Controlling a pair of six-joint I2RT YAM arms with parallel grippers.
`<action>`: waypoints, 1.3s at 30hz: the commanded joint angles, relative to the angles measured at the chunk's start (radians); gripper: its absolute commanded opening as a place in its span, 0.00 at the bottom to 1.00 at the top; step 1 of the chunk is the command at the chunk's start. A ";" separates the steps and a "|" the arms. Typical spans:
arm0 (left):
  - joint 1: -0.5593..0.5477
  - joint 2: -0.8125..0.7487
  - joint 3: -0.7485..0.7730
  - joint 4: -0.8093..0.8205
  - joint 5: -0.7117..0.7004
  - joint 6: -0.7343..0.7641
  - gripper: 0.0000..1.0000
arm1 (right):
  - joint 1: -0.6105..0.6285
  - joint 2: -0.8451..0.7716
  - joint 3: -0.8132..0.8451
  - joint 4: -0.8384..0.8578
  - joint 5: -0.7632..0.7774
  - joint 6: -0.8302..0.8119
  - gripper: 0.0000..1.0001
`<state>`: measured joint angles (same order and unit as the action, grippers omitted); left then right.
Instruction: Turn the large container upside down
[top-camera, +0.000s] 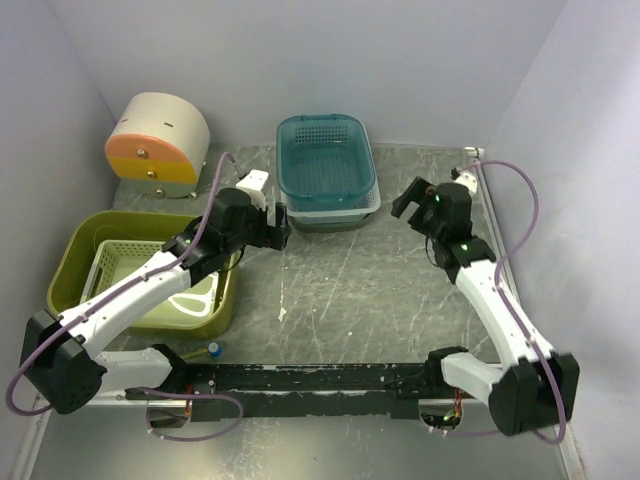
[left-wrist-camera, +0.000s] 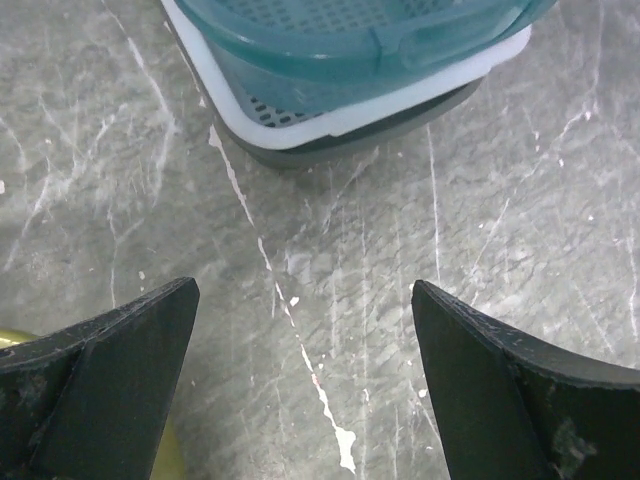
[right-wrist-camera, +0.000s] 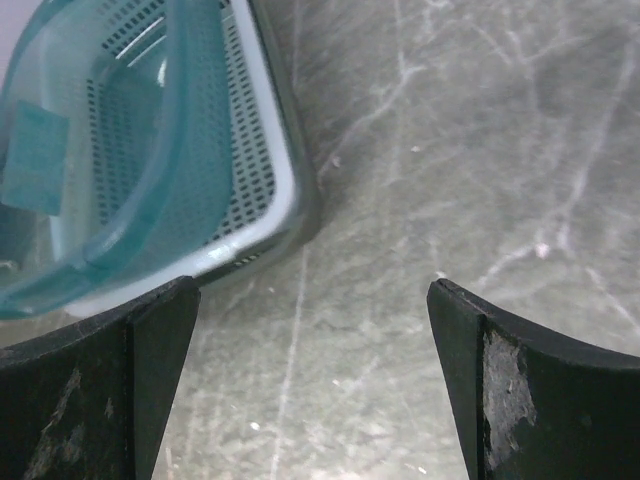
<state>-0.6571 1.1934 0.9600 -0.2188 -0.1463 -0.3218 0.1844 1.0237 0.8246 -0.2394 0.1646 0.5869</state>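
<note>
The large container (top-camera: 68, 265), an olive-green glossy tub, stands upright at the table's left with a pale green slotted tray (top-camera: 120, 262) inside it. My left arm reaches over its right side, and a sliver of its rim (left-wrist-camera: 172, 455) shows in the left wrist view. My left gripper (top-camera: 284, 226) (left-wrist-camera: 303, 290) is open over bare table just right of the tub, holding nothing. My right gripper (top-camera: 408, 200) (right-wrist-camera: 312, 285) is open too, hovering over the table right of the teal bin, with nothing between its fingers.
A teal see-through bin (top-camera: 325, 160) (left-wrist-camera: 330, 40) (right-wrist-camera: 130, 130) sits stacked on a white tray and a grey one at the back centre. A beige and orange round box (top-camera: 158, 145) stands back left. A small blue-capped item (top-camera: 214, 350) lies near the black front rail (top-camera: 320, 378).
</note>
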 joint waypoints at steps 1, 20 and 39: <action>-0.010 0.047 0.061 -0.070 -0.054 -0.014 1.00 | 0.036 0.199 0.202 -0.014 -0.052 0.081 1.00; -0.008 -0.067 0.032 -0.128 -0.081 -0.020 1.00 | 0.164 1.079 1.158 -0.426 0.177 -0.119 0.76; -0.008 -0.026 0.042 -0.148 -0.096 -0.014 1.00 | 0.150 0.877 1.079 -0.350 0.089 -0.198 0.00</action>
<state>-0.6655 1.1542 0.9787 -0.3458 -0.2279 -0.3393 0.3408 1.9778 1.9034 -0.6308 0.2596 0.4099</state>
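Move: The right hand, open, is headed for the teal container, whose middle is about 17 cm ahead of it, 20 cm to its left and 10 cm below. The pale grey basket beneath is roughly 14 cm ahead, 19 cm left and 15 cm below the same hand; the orange-fronted drawer box stands about level with the container and some 37 cm farther left. From the left hand the teal container lies about 22 cm ahead, 11 cm to the right and 10 cm below. The right hand swings forward about 20 cm and some 10 cm left, arching over to the teal container's right-hand side, then drops steeply about 10 cm from the top of its arc, tipping its fingers some 20 degrees farther down and rolling its left side down. There the fingers shut from wide open and pinch the right rim, then lift it about 7 cm, while the open left hand just eases some 2 cm to the left, clear of the containers. ##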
